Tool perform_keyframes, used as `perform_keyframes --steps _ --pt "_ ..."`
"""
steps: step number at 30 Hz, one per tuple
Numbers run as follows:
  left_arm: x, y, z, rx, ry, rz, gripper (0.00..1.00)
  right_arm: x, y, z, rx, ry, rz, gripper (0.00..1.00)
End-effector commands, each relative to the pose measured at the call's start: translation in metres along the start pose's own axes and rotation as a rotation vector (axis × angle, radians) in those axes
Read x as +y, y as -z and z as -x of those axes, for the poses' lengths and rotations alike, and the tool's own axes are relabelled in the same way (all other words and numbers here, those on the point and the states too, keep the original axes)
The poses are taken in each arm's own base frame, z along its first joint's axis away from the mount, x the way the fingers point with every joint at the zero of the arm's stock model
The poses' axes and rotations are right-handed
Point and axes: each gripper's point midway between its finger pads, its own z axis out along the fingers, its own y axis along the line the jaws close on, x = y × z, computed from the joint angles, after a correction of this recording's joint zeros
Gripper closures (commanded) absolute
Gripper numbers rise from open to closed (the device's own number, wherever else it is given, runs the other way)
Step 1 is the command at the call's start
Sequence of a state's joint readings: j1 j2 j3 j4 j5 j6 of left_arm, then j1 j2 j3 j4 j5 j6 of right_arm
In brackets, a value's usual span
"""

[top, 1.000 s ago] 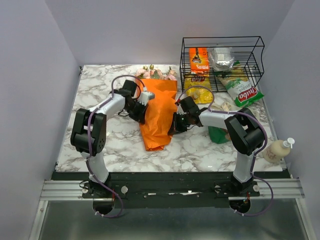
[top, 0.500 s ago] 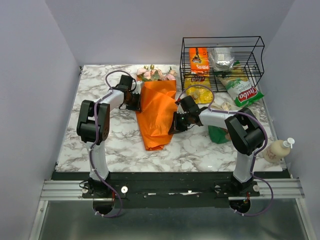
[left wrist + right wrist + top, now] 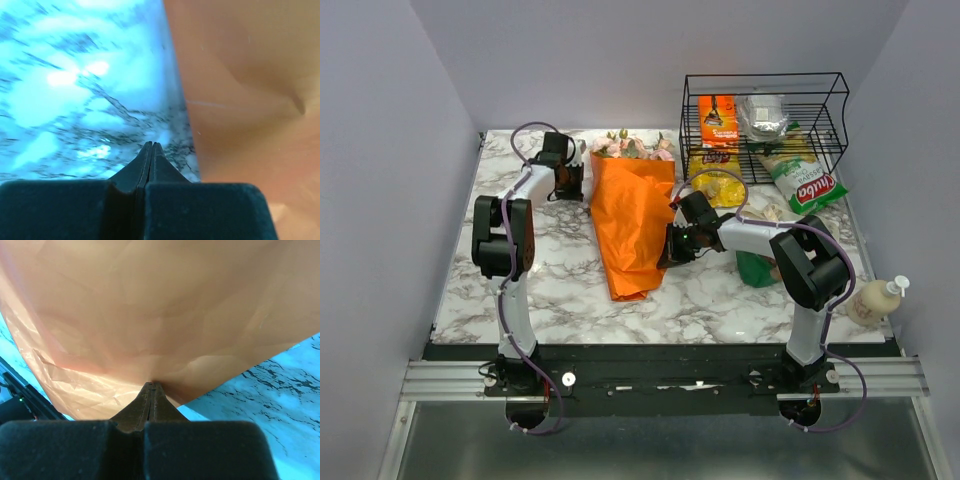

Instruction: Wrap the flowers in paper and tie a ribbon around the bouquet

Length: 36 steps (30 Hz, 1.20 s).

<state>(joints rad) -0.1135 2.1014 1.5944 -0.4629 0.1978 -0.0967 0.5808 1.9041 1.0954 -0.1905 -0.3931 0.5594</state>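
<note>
The orange paper [image 3: 635,220] lies lengthwise on the marble table as a loose cone, wide at the far end. The pink and cream flowers [image 3: 632,147] stick out from that end, with their stems hidden under the sheet. My left gripper [image 3: 572,186] is shut and empty, just left of the paper's far corner. In the left wrist view its closed tips [image 3: 151,146] hover over marble beside the paper [image 3: 240,100]. My right gripper [image 3: 666,260] is shut on the paper's right edge, where the sheet [image 3: 160,315] puckers at the tips [image 3: 153,386]. No ribbon shows.
A black wire basket [image 3: 765,90] with snack packets stands at the back right. A yellow bag [image 3: 718,186] and a chip bag [image 3: 807,186] lie in front of it. A green object [image 3: 756,270] sits by the right arm, and a bottle [image 3: 876,298] stands near the right edge.
My left gripper has drawn back off the paper's left side toward the far left. The sheet has spread wider there. The right arm has not moved.
</note>
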Motion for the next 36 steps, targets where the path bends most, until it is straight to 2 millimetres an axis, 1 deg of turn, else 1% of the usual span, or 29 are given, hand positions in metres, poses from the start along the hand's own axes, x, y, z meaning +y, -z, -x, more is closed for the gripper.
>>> perform_keyframes --steps 1,2,3,4,5,7,8,11,12,13,15,17,18,22,23,24,27,32,35,36 --pt "-0.017 0.025 0.043 -0.109 -0.057 -0.002 1.0 -0.024 -0.003 -0.006 0.022 0.004 -0.102 1.0" --pt "-0.025 0.028 0.05 -0.139 -0.072 -0.019 1.0 -0.024 -0.003 -0.006 0.022 0.004 -0.102 0.99" --pt "-0.032 0.036 0.053 -0.16 -0.085 -0.028 1.0 -0.024 -0.003 -0.005 0.021 0.005 -0.105 1.0" --pt "-0.045 0.038 0.053 -0.172 -0.103 -0.051 1.0 -0.024 -0.004 -0.005 0.022 0.006 -0.105 0.99" --pt "-0.052 0.041 0.058 -0.201 -0.113 -0.07 1.0 -0.023 -0.003 -0.005 0.024 0.008 -0.106 1.0" --pt "-0.075 0.046 0.054 -0.21 -0.137 -0.149 1.0 -0.024 -0.003 -0.004 0.023 0.01 -0.107 0.99" --pt "-0.087 0.044 0.05 -0.207 -0.157 -0.178 1.0 -0.024 -0.003 -0.004 0.025 0.009 -0.109 0.99" --pt "-0.1 0.029 0.034 -0.15 -0.147 -0.223 1.0 -0.024 -0.004 -0.002 0.026 0.012 -0.113 0.99" --pt "-0.099 0.018 0.028 -0.125 -0.131 -0.224 1.0 -0.023 -0.003 -0.002 0.025 0.012 -0.114 0.99" --pt "-0.097 0.012 0.024 -0.111 -0.117 -0.22 1.0 -0.022 -0.003 0.0 0.023 0.015 -0.113 1.0" --pt "-0.083 -0.005 0.024 -0.093 -0.073 -0.165 1.0 -0.023 -0.003 -0.001 0.025 0.013 -0.118 1.0" --pt "-0.07 -0.014 0.029 -0.093 -0.026 -0.122 1.0 -0.023 -0.002 -0.001 0.028 0.014 -0.119 0.99" --pt "-0.056 -0.022 0.035 -0.102 0.021 -0.076 1.0 -0.023 -0.002 -0.001 0.029 0.013 -0.12 0.99" --pt "-0.025 -0.036 0.038 -0.097 0.064 0.026 1.0 -0.025 -0.003 -0.002 0.032 0.01 -0.127 0.99" --pt "-0.023 -0.038 0.036 -0.084 0.081 0.036 1.0 -0.025 -0.004 -0.002 0.034 0.009 -0.128 0.99" --pt "-0.021 -0.041 0.038 -0.084 0.091 0.034 1.0 -0.026 -0.004 -0.002 0.035 0.005 -0.129 1.0" --pt "-0.017 -0.043 0.039 -0.085 0.115 0.043 1.0 -0.027 -0.006 -0.004 0.043 0.002 -0.132 1.0" --pt "-0.008 -0.039 0.043 -0.092 0.154 0.057 1.0 -0.028 -0.006 -0.003 0.041 0.007 -0.139 0.99" --pt "-0.007 -0.033 0.045 -0.091 0.156 0.055 1.0 -0.028 -0.005 0.0 0.037 0.012 -0.142 1.0" --pt "-0.009 -0.025 0.05 -0.103 0.14 0.049 0.99 -0.027 -0.005 0.0 0.036 0.016 -0.141 0.99"
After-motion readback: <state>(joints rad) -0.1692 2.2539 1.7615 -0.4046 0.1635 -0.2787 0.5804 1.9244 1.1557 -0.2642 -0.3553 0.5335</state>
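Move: The left hand's shut fingers are just off the paper, over bare table. The upper left edge of the paper they go for lies about 4 cm ahead, 4 cm to the right and 2 cm lower. The flowers' heads are some 12 cm ahead and 12 cm right, about level in height; the paper's middle is roughly 5 cm back and 12 cm right. From the right hand, that left edge lies about 16 cm ahead and 15 cm left. The left hand's shut fingertips come to rest on the paper near its upper left edge, just short of the flowers. They get there by an arc: up about 6 cm and right some 9 cm over the paper, then down, back left and a little forward, the wrist swivelling slightly clockwise and back. The right hand's shut tips stay at the paper's lower right edge. ##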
